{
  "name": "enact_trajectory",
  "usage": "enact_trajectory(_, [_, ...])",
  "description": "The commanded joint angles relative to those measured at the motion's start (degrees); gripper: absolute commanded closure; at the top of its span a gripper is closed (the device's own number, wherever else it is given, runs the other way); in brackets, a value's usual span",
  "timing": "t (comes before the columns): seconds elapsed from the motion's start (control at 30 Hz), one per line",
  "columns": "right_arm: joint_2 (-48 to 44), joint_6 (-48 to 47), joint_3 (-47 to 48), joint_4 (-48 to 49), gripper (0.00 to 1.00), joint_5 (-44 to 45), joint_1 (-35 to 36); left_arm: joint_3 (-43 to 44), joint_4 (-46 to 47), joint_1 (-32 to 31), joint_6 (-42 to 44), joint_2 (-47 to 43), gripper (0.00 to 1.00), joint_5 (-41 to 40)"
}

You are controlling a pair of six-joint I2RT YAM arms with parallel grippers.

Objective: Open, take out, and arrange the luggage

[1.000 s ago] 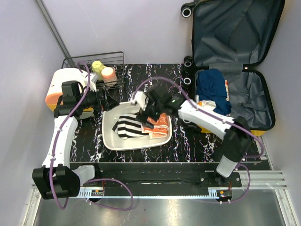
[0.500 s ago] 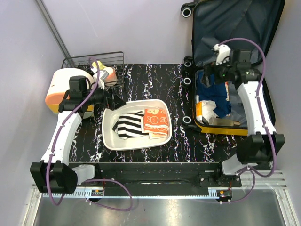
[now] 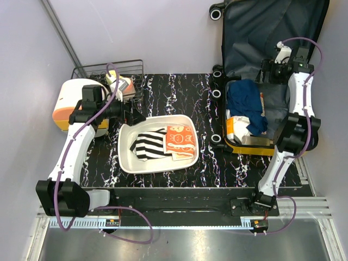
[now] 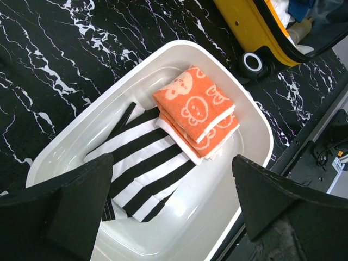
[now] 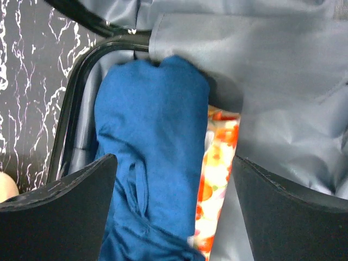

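Note:
The luggage (image 3: pixel 261 32) lies open at the right, its lid propped against the back wall and its yellow shell (image 4: pixel 239 24) beside the tray. Inside, a blue garment (image 5: pixel 149 136) lies on a floral item (image 5: pixel 217 179) against the grey lining (image 5: pixel 288 109). My right gripper (image 5: pixel 174 163) hangs open over the blue garment, nothing between its fingers; in the top view it (image 3: pixel 267 73) is at the case's back edge. My left gripper (image 4: pixel 173 163) stands open above the white tray (image 4: pixel 255 119), which holds a striped cloth (image 4: pixel 147 163) and a folded orange towel (image 4: pixel 196 111).
A wire basket (image 3: pixel 117 76) with cups stands at the back left, next to a cream-and-orange round container (image 3: pixel 68 100). The tray (image 3: pixel 130 163) sits mid-table on the black marbled surface. A suitcase wheel (image 4: pixel 253 61) faces the tray. Walls close in on both sides.
My right arm has swung from the tray over to the open case, then further back along it. The orange towel now lies in the tray. The left arm barely shifted.

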Motion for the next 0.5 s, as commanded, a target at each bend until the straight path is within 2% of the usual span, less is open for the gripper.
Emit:
enact_trajectory(0.0, [5.77, 1.79, 9.62, -2.61, 0.05, -4.13, 0.43, 3.31, -1.03, -0.02, 2.82, 0.74, 0.05, -0.89])
enact_trajectory(0.23, [15.08, 6.53, 17.36, -4.28, 0.07, -8.71, 0.43, 4.28, -2.08, -0.02, 3.35, 1.97, 0.06, -1.86])
enact_trajectory(0.47, [19.75, 9.62, 18.60, -4.37, 0.09, -12.57, 0.43, 5.07, -2.35, -0.02, 2.74, 3.02, 0.06, -1.77])
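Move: Below the open right hand, about 17 cm down, lies the middle of the blue cloth in the open suitcase, some 3 cm to the hand's left and roughly level with it fore and aft. An orange-patterned cloth edges out about 5 cm to the hand's right and 1 cm ahead; the white cloth is about 10 cm back and 6 cm left, similarly low. From the left hand, the blue cloth is some 20 cm ahead and 55 cm right, about 20 cm below. Sinking about 6 cm towards the blue cloth, the right hand also reaches some 4 cm forward over the cloth's far half, forward at first and then almost straight down with a slight drift left. The wrist rolls its left side up and tips the fingers a little further down, some 15 degrees in all; the fingers stay wide open and still clear of the cloth. ##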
